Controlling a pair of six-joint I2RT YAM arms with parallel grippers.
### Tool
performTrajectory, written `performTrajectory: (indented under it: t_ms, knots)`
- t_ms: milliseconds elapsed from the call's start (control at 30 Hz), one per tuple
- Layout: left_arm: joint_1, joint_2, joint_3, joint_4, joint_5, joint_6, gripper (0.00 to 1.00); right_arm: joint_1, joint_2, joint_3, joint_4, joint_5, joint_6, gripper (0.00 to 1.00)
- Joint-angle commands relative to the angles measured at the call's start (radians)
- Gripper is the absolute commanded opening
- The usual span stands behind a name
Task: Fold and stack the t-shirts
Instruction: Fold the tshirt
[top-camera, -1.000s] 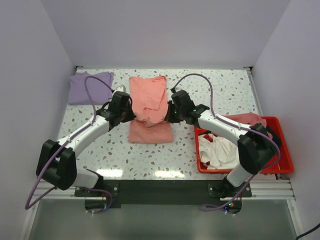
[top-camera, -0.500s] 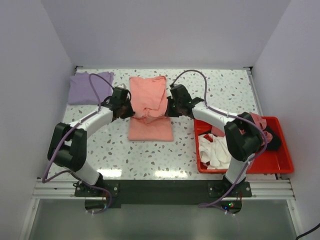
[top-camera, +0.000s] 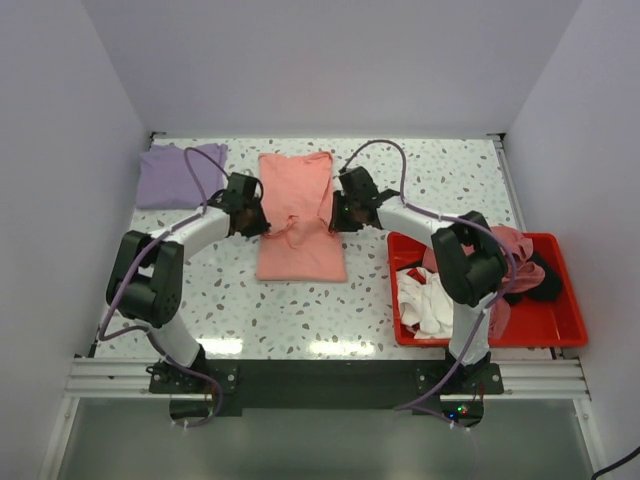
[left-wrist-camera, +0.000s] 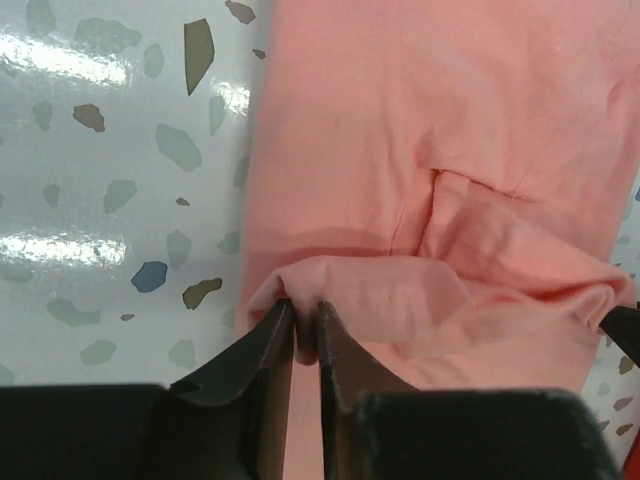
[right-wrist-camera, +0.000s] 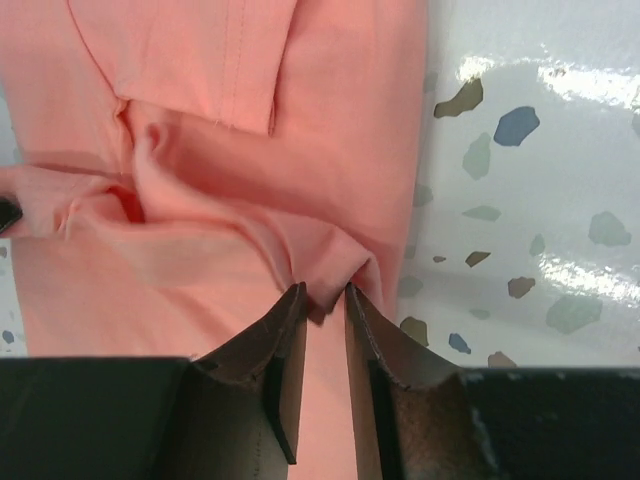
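Note:
A salmon-pink t-shirt (top-camera: 296, 200) lies folded lengthwise in the middle of the table, its near part doubled over. My left gripper (top-camera: 262, 222) sits at its left edge, jaws nearly together with a fold of the pink cloth (left-wrist-camera: 420, 150) pinched between them (left-wrist-camera: 306, 320). At the right edge, my right gripper (top-camera: 335, 215) has its jaws slightly parted (right-wrist-camera: 325, 295), with a loose fold of the same shirt (right-wrist-camera: 200, 120) lying between the tips. A lavender t-shirt (top-camera: 170, 175) lies folded at the far left.
A red bin (top-camera: 560, 335) at the near right holds a white tee (top-camera: 430, 300), a dusty pink one (top-camera: 505, 240) and a black one (top-camera: 545, 280). Speckled tabletop (top-camera: 450, 180) shows around the shirts. White walls close in the table.
Both grippers carried the shirt's near fold slightly farther from the bases and lowered it onto the shirt. Their elbows swung away from the bases. The right jaws have parted a little.

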Motion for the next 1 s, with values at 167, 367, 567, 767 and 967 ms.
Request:
performTrajectory:
  t_ms: [167, 367, 567, 767, 967]
  knots:
    - [0.011, -0.052, 0.028, 0.051, -0.025, 0.011, 0.65, -0.016, 0.001, 0.081, -0.028, -0.017, -0.032, 0.44]
    - [0.011, -0.155, -0.032, 0.039, -0.04, -0.004, 1.0, -0.014, -0.081, 0.053, -0.059, -0.024, -0.06, 0.99]
    - [0.008, -0.314, -0.153, 0.042, -0.017, -0.027, 1.0, -0.013, -0.193, -0.049, -0.028, -0.101, -0.052, 0.99]
    - [0.005, -0.446, -0.326, 0.06, 0.018, -0.07, 1.0, -0.002, -0.313, -0.238, 0.002, -0.113, -0.009, 0.99]
    - [0.005, -0.515, -0.468, 0.063, 0.043, -0.091, 1.0, 0.003, -0.425, -0.396, 0.022, -0.144, 0.032, 0.99]
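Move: My left hand still has the salmon t-shirt's folded-over flap between its fingertips; the shirt's near-left corner lies about 10 cm back from it, 2 cm left and roughly 2 cm lower. From my right hand, at the flap's other side, the near-right corner is some 10 cm back and 3 cm right, also slightly lower. The purple folded shirt sits 13 cm ahead and 18 cm left of my left hand; the red basket's middle is about 32 cm right and 12 cm back of my right. I open both hands wide and let go of the flap, my right easing about 1 cm forward as it does. Then both lift clear by 5 or 6 cm, draw back some 9 cm over the near half of the shirt while spreading apart slightly, and sink again, open, towards its two near corners. ##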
